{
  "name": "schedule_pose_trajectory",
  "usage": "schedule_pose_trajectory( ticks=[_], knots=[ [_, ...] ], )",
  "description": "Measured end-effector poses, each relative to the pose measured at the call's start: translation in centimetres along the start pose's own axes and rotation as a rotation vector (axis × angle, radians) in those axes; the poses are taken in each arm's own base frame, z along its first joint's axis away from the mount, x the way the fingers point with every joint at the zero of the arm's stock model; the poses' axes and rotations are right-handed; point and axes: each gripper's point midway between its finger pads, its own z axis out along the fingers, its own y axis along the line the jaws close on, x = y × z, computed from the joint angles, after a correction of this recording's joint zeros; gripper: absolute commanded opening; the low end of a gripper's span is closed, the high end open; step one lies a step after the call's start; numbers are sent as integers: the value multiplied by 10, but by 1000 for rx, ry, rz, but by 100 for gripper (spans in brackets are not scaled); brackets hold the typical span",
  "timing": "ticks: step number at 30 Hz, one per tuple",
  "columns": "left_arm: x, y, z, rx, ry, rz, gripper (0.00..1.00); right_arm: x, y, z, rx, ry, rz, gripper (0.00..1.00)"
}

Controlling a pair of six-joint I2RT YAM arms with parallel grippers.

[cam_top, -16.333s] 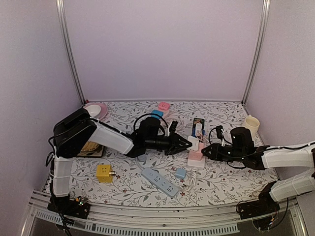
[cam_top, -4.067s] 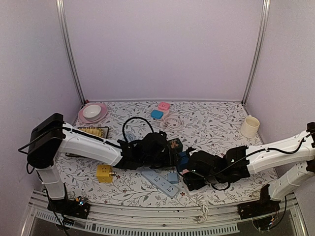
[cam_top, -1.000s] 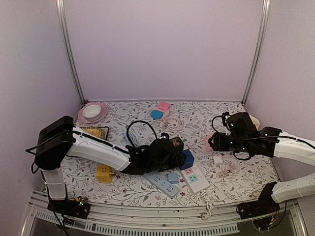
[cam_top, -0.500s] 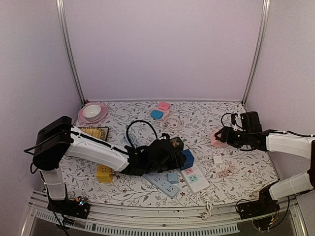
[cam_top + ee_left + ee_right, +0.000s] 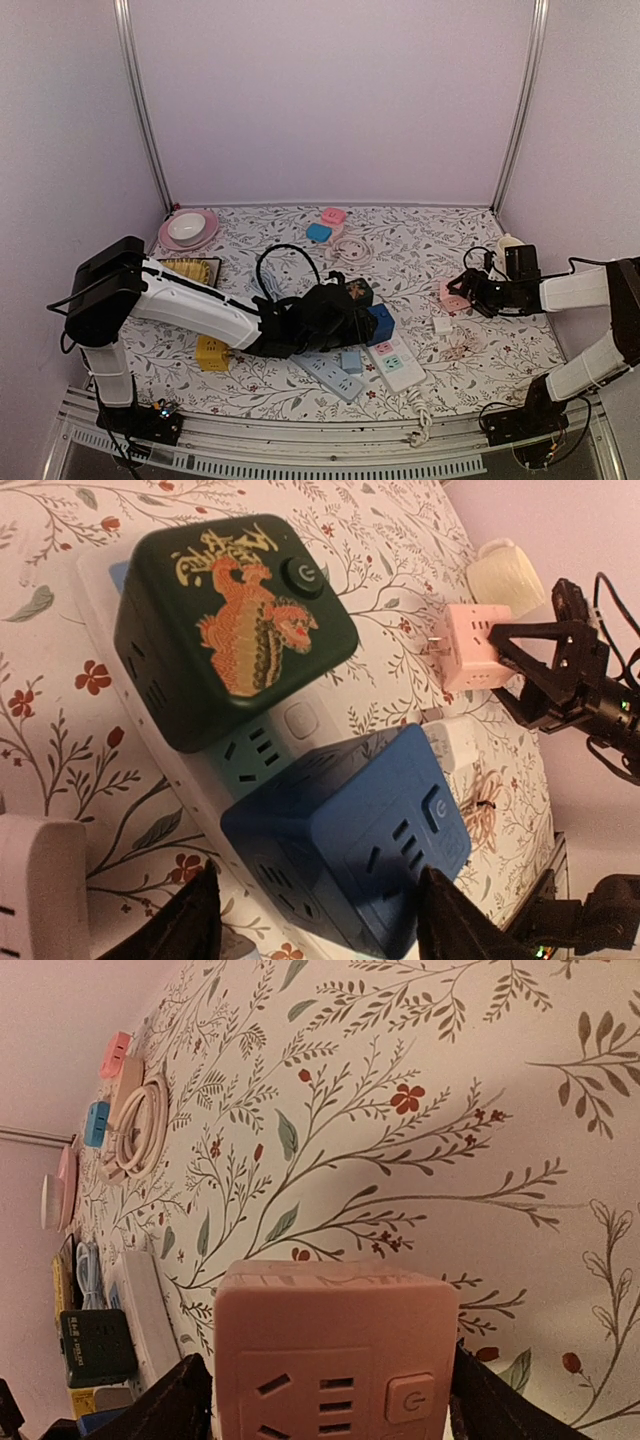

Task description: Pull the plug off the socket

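My right gripper point(image 5: 468, 296) is shut on the pink cube plug point(image 5: 452, 295) and holds it low over the tablecloth at the right, away from the white power strip point(image 5: 398, 365). In the right wrist view the pink cube point(image 5: 335, 1340) fills the gap between my fingers point(image 5: 180, 1405). In the left wrist view its prongs stick out bare from the pink cube point(image 5: 478, 645). My left gripper point(image 5: 352, 312) is open, its fingers point(image 5: 190, 925) straddling a blue cube point(image 5: 350, 840). That cube is plugged into the strip point(image 5: 300, 720) next to a black dragon cube point(image 5: 230, 630).
A cream mug point(image 5: 508, 250) stands just behind my right gripper. A small white adapter point(image 5: 442, 325) lies near it. A grey power strip point(image 5: 325, 368), a light blue cube point(image 5: 351, 361) and a yellow cube point(image 5: 210, 352) lie at the front. A coiled cable point(image 5: 350, 250) and a pink plate point(image 5: 188, 230) are at the back.
My right gripper has carried the pink cube further right and lower, towards the mug. The left arm and the cubes on the strip have not moved.
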Motion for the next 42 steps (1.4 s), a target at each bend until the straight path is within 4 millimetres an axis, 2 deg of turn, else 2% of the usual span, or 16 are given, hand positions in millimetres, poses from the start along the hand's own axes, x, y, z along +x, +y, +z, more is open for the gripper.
schedule_pose_trajectory(
  ticks=[4, 16, 20, 23, 27, 33, 38, 42],
  knots=[
    [0, 0, -1, -1, 0, 1, 67, 0, -6, -6, 17, -6, 12, 93],
    [0, 2, -2, -8, -11, 5, 67, -12, 5, -42, 55, -91, -69, 99],
    [0, 2, -3, -7, -13, 6, 67, -12, 16, -56, 51, -116, -115, 99],
    [1, 2, -3, -8, -16, 6, 67, -4, 31, -59, 43, -104, -169, 99],
    [1, 4, -8, -8, -16, 10, 67, 14, 60, -56, 23, -65, -267, 99],
    [2, 14, -21, -23, -26, 16, 67, 64, 102, -48, -29, 34, -421, 99],
    [10, 40, -27, -87, -24, 31, 67, 100, 126, -37, -23, 96, -536, 99],
    [11, 51, -30, -115, -36, 26, 67, 127, 146, -26, 5, 138, -630, 100]
  ],
)
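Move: The right hand still has the pink plug between its fingers. From it the blue plug on the socket strip stands some 18 cm left and 8 cm back at about the same height, the green plug about 20 cm left and level with it, and the small white block about 3 cm left and 9 cm back. For the left hand the blue plug is close by, about 3 cm ahead, 3 cm right and 3 cm lower; the small light-blue plug is about 4 cm back, 3 cm left and 6 cm lower. Right releases the pink plug, rises, sweeps 16 cm left and back towards blue plug; left shifts 5 cm left. ##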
